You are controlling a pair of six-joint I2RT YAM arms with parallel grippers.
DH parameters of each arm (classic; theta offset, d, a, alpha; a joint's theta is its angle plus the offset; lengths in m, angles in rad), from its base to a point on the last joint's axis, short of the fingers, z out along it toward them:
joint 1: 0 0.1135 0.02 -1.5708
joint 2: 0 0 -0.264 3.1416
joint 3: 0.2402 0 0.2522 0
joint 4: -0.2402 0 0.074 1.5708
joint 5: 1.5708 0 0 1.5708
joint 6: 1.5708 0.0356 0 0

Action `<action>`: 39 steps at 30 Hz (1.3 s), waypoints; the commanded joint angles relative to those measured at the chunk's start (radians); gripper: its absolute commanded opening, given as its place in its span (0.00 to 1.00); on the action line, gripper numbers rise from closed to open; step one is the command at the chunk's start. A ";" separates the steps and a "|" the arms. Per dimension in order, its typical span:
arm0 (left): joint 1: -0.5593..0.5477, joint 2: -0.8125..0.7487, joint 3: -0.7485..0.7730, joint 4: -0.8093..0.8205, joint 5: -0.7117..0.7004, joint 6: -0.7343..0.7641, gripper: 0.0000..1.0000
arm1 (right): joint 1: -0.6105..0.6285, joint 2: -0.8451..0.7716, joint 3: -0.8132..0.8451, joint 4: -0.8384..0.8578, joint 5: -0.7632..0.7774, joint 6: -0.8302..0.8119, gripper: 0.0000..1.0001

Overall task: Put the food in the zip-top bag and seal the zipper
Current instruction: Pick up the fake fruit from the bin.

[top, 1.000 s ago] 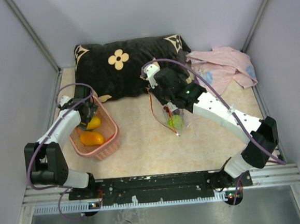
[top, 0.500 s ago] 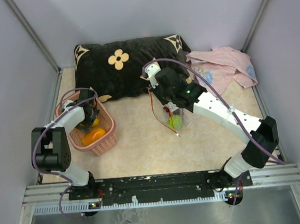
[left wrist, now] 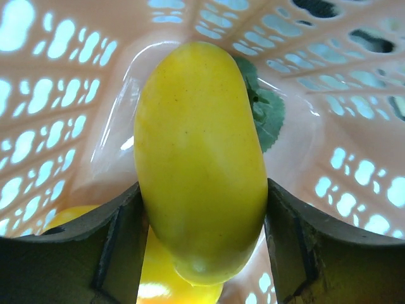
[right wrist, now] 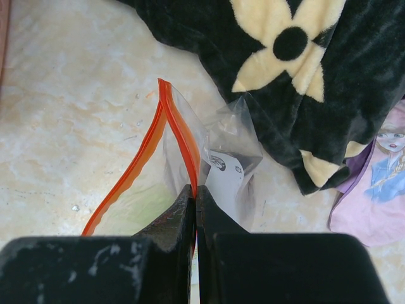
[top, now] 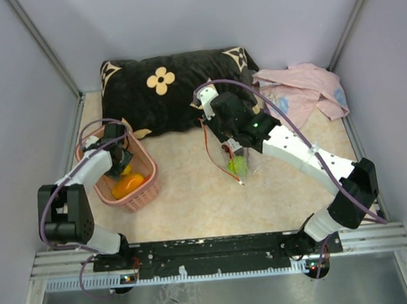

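In the left wrist view a yellow fruit (left wrist: 199, 158) fills the gap of my left gripper (left wrist: 202, 190), both jaws touching its sides, inside the pink basket (left wrist: 57, 95). Another yellow-orange piece (left wrist: 180, 288) lies under it. From above, the left gripper (top: 123, 160) reaches down into the basket (top: 142, 197) beside an orange fruit (top: 127, 185). My right gripper (right wrist: 197, 190) is shut on one lip of the zip-top bag (right wrist: 234, 145), holding its mouth open; the red-orange zipper (right wrist: 133, 164) runs away to the left. A green piece (top: 238, 166) sits inside the bag (top: 246, 157).
A black pillow (top: 170, 88) with cream flowers lies along the back, just behind the bag. A pink cloth (top: 304, 91) is bunched at the back right. The cell's walls stand close to the basket on the left.
The left arm reached lower, and the basket shifted slightly. The left jaws narrowed onto the yellow fruit. The right arm and bag stayed still.
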 commanded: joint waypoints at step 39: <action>-0.063 -0.779 -0.110 0.386 1.032 0.477 0.24 | 0.021 0.121 0.255 0.005 -0.031 0.120 0.00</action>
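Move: The left hand already grips the yellow fruit, still inside the bin. The zip-top bag's mouth is some 30 cm to its right, about 4 cm nearer the base and 12 cm higher. The orange fruit lies about 6 cm straight back of the hand and 1 cm lower. From the right hand, which keeps the bag's top corner pinched, the yellow fruit is about 26 cm left, level fore-and-aft and 19 cm below; the bag mouth is 4 cm right, 4 cm back, 7 cm down. Up first, then curving right and slightly back, the left hand lifts the gripped yellow fruit about 22 cm out of the bin and carries it over the bin's right side towards the bag, swinging clockwise some 60 degrees as its downward fingers tip up. The right hand, keeping its pinch on the bag, shifts a few centimetres left, up and a little forward. ##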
